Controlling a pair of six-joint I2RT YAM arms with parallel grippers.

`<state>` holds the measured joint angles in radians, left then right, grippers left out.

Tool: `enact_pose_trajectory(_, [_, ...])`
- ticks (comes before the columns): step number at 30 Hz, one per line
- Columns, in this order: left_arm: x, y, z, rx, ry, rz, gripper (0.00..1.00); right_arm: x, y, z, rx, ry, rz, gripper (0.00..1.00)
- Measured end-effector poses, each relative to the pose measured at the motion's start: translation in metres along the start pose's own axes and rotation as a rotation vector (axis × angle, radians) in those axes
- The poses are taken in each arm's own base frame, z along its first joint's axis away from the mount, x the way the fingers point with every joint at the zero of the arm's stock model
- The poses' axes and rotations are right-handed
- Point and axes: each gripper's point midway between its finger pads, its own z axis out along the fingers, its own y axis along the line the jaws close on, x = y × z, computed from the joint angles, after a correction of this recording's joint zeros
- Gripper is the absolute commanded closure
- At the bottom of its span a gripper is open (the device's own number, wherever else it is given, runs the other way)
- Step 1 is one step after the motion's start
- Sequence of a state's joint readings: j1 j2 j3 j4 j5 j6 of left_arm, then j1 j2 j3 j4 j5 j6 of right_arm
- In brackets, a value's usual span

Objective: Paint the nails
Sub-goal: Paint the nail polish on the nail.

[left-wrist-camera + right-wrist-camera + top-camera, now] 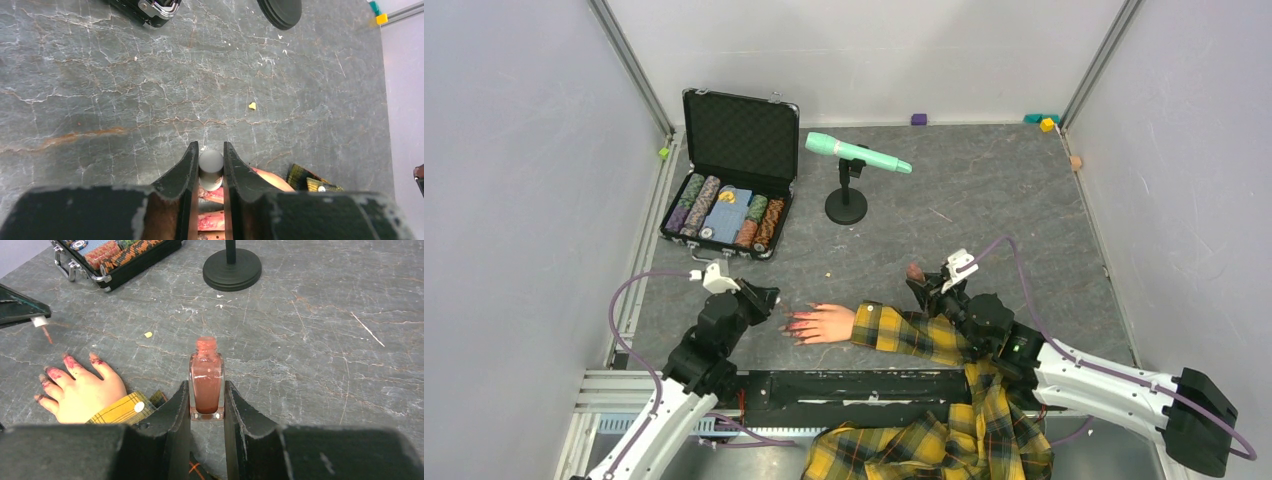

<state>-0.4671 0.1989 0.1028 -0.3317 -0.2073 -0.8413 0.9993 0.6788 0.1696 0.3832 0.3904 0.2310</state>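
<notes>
A pale mannequin hand (826, 323) in a yellow plaid sleeve (914, 335) lies palm down, fingers pointing left. Its nails (68, 361) and fingertips are smeared red-pink. My left gripper (769, 300) hangs just over the fingertips, shut on the white brush cap (210, 167). The painted fingers (215, 220) show below, between its jaws. In the right wrist view the thin brush (46, 333) hangs from the cap, above and left of the fingers. My right gripper (207, 390) is shut on the uncapped polish bottle (206, 385), held upright right of the hand.
An open black case of poker chips (729, 180) sits at the back left. A mint microphone (856, 155) rests on a black stand with a round base (846, 208) behind the hand. Small coloured blocks (1046, 122) lie along the back wall. Plaid cloth (934, 445) drapes over the near edge.
</notes>
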Motion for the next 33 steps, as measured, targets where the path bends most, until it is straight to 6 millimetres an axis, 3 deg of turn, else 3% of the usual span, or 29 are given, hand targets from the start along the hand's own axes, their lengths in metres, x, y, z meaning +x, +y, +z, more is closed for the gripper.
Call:
enact_pose_trajectory(6, [-0.011, -0.008, -0.016, -0.007, 0.008, -0.005, 0.98, 0.000, -0.002, 0.000, 0.004, 0.002, -0.025, 1.00])
enact_pose_trajectory(19, [-0.050, -0.073, -0.046, 0.092, 0.077, 0.025, 0.98, -0.007, -0.002, -0.004, -0.029, -0.036, -0.115, 1.00])
enact_pose_trajectory(24, [-0.062, -0.114, -0.050, 0.169, 0.168, 0.088, 0.98, -0.007, 0.007, -0.006, -0.087, -0.042, -0.145, 1.00])
enact_pose_trajectory(33, [-0.089, -0.219, -0.031, 0.438, 0.300, 0.213, 0.98, -0.014, 0.036, -0.009, -0.222, -0.091, -0.139, 1.00])
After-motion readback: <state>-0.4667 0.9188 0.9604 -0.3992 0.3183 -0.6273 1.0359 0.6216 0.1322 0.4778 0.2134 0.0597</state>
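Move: About 26 cm to the right of the left hand, near level fore-and-aft and some 9 cm higher, is the nail polish bottle, upright in the right hand. The fake hand's middle lies 8 cm right, 4 cm back and 6 cm below the left hand; the chip case is 19 cm ahead, 10 cm left and 5 cm below. From the right hand, the left hand's brush hangs 26 cm left, 1 cm back and 10 cm below. Rising about 20 cm from above the fake nails, the left hand carries the brush cap up almost straight at first, then swings some 11 cm right and a little forward towards the polish bottle, turning about 30 degrees clockwise. The right hand keeps its grip on the bottle, easing a few centimetres back, left and up while turning roughly 15 degrees counter-clockwise and tipping its fingers up. ##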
